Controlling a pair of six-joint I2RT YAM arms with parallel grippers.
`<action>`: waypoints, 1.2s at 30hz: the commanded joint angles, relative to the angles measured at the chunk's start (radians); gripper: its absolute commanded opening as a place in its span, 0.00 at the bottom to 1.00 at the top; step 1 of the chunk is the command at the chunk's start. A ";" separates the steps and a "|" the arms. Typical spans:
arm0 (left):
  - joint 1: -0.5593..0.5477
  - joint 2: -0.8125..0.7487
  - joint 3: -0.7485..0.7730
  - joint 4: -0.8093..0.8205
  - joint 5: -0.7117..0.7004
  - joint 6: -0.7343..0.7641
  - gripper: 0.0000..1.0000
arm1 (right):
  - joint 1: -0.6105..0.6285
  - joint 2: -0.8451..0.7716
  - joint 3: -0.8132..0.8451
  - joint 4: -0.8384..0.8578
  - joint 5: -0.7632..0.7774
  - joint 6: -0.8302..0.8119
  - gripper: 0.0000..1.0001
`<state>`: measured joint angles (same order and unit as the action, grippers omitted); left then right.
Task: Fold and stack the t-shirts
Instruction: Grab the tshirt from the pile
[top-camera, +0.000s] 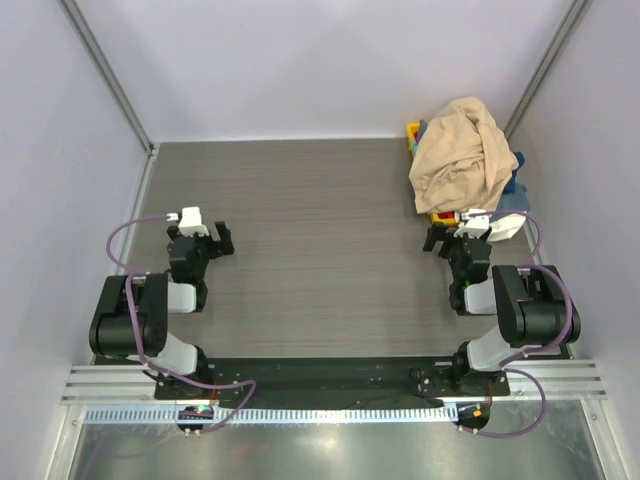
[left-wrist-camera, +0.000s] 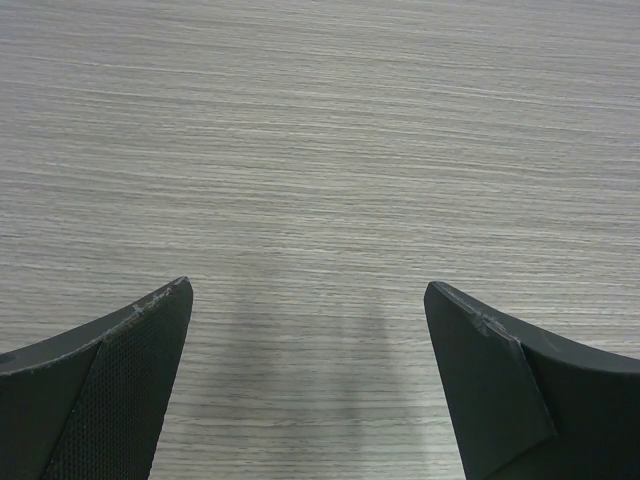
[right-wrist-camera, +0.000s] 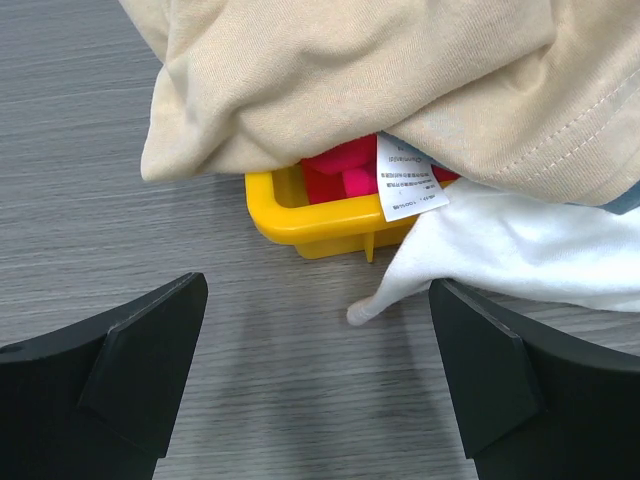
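Observation:
A crumpled tan t-shirt (top-camera: 462, 152) lies on top of a heap at the back right, over a yellow bin (top-camera: 414, 133). White cloth (top-camera: 507, 222) and blue cloth (top-camera: 519, 172) stick out beneath it. In the right wrist view the tan t-shirt (right-wrist-camera: 350, 70) drapes over the yellow bin (right-wrist-camera: 320, 225), with red cloth (right-wrist-camera: 345, 170) inside and a white t-shirt (right-wrist-camera: 510, 250) hanging to the table. My right gripper (top-camera: 458, 238) is open and empty just in front of the heap; it also shows in the right wrist view (right-wrist-camera: 315, 380). My left gripper (top-camera: 200, 238) is open and empty over bare table, as the left wrist view (left-wrist-camera: 308, 385) shows.
The grey wood-grain table (top-camera: 310, 230) is walled in by pale panels at the back and sides. Black arm bases and a metal rail (top-camera: 330, 385) run along the near edge. A white care label (right-wrist-camera: 408, 180) hangs from the tan shirt.

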<state>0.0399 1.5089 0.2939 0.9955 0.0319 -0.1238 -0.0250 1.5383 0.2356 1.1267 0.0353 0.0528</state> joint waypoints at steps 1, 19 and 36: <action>0.005 -0.012 0.016 0.028 0.019 0.003 1.00 | 0.007 -0.006 0.007 0.039 0.026 -0.011 1.00; 0.005 -0.012 0.017 0.026 0.017 0.003 1.00 | 0.025 -0.050 0.024 -0.010 0.265 0.042 1.00; -0.031 -0.212 0.189 -0.413 -0.262 -0.071 1.00 | 0.039 -0.502 0.606 -1.192 0.242 0.423 1.00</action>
<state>0.0219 1.4296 0.3286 0.8391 -0.0647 -0.1429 0.0170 0.9535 0.7544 0.1959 0.2642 0.3931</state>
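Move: The shirt pile, topped by the beige cloth, has its middle about 15 cm ahead of my right hand, 3 cm to the right and roughly 3 cm higher. The yellow box's near rim peeks out some 5 cm ahead, about 1 cm left and 2 cm lower; the white cloth spreads around 8 cm right and 2 cm ahead, about level with my hand. From my left hand the pile is some 16 cm ahead and 62 cm right. Already wide open, my right hand first edges about 2 cm to the right, low in front of the yellow box, then shoots up by some 23 cm, staying short of the pile with hardly any net reach forward. As it climbs I roll its left side up and tip the fingers up to about level, with a slight clockwise swing; they stay open and hold nothing. ##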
